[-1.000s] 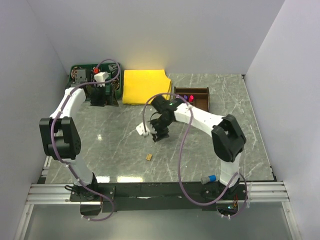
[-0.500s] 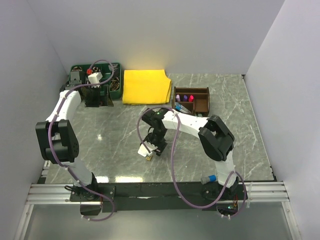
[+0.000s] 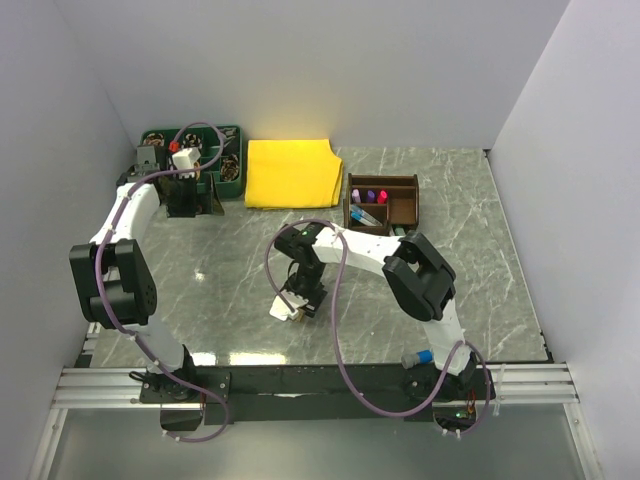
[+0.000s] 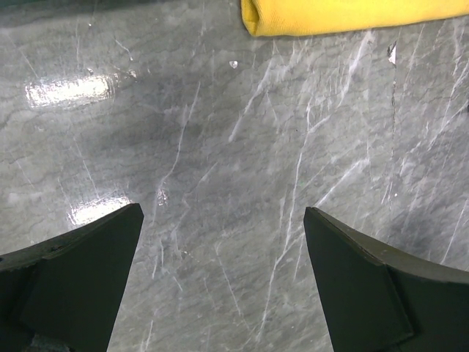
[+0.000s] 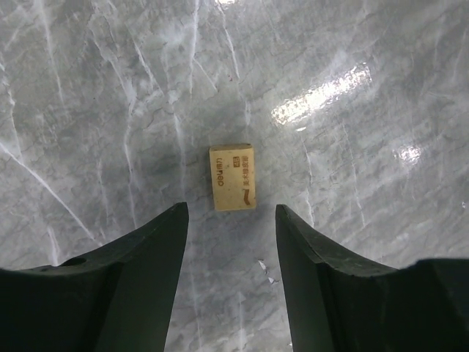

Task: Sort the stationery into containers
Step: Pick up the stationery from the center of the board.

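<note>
A tan eraser (image 5: 233, 177) lies flat on the marble table, just ahead of my right gripper (image 5: 231, 213), which is open and empty above it. From above, the right gripper (image 3: 298, 303) is at the near middle of the table and hides the eraser. The dark brown wooden organiser (image 3: 403, 208) stands at the back right with several markers (image 3: 369, 197) with pink, blue and purple caps in its left compartments. My left gripper (image 4: 220, 220) is open and empty over bare marble, at the back left (image 3: 187, 195).
A folded yellow cloth (image 3: 290, 172) lies at the back middle; its edge shows in the left wrist view (image 4: 352, 16). A dark green tray (image 3: 228, 150) with coiled round items stands at the back left behind the left gripper. White walls enclose the table.
My right arm swung from the middle of the table toward the near edge and came down over the tan eraser. The left gripper shifted slightly left near the green tray.
</note>
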`<act>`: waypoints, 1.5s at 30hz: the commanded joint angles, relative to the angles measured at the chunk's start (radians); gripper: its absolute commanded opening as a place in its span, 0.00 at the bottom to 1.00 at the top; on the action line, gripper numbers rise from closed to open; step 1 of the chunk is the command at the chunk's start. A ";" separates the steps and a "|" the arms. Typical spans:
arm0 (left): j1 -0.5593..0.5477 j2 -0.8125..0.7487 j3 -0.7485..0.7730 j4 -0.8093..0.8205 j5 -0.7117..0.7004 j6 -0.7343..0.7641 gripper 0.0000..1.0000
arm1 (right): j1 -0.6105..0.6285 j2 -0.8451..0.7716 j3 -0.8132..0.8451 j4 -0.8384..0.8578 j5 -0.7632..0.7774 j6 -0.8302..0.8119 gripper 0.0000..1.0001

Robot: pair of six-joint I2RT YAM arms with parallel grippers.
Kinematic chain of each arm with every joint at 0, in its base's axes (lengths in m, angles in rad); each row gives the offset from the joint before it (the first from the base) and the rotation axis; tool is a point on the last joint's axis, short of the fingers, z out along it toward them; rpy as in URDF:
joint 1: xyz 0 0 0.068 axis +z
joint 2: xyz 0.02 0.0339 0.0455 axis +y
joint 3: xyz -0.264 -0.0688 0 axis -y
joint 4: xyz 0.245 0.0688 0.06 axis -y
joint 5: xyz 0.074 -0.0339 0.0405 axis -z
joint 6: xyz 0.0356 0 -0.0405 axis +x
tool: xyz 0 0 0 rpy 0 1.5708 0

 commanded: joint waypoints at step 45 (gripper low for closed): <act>0.011 -0.037 0.022 0.032 0.066 -0.044 0.99 | -0.022 -0.028 0.066 0.012 -0.066 0.310 0.13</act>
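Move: The eraser lies just under my right hand, about 2 cm back from the point between my fingers, level sideways and 1 cm lower. The brown organizer stands about 23 cm ahead and 20 cm to the right of this hand; the blue bottle is some 12 cm back and 27 cm to its right. From my left hand, the eraser is roughly 24 cm back, 23 cm right and 12 cm down. I draw my right hand back a little over the eraser and sink about 1 cm to straddle it, narrowing my half-open fingers on the way. Then I hold the hand low and shut them on the eraser's two long sides, squeezing up to a firm pinch, with a slight clockwise turn of some 5 degrees at the very end. ##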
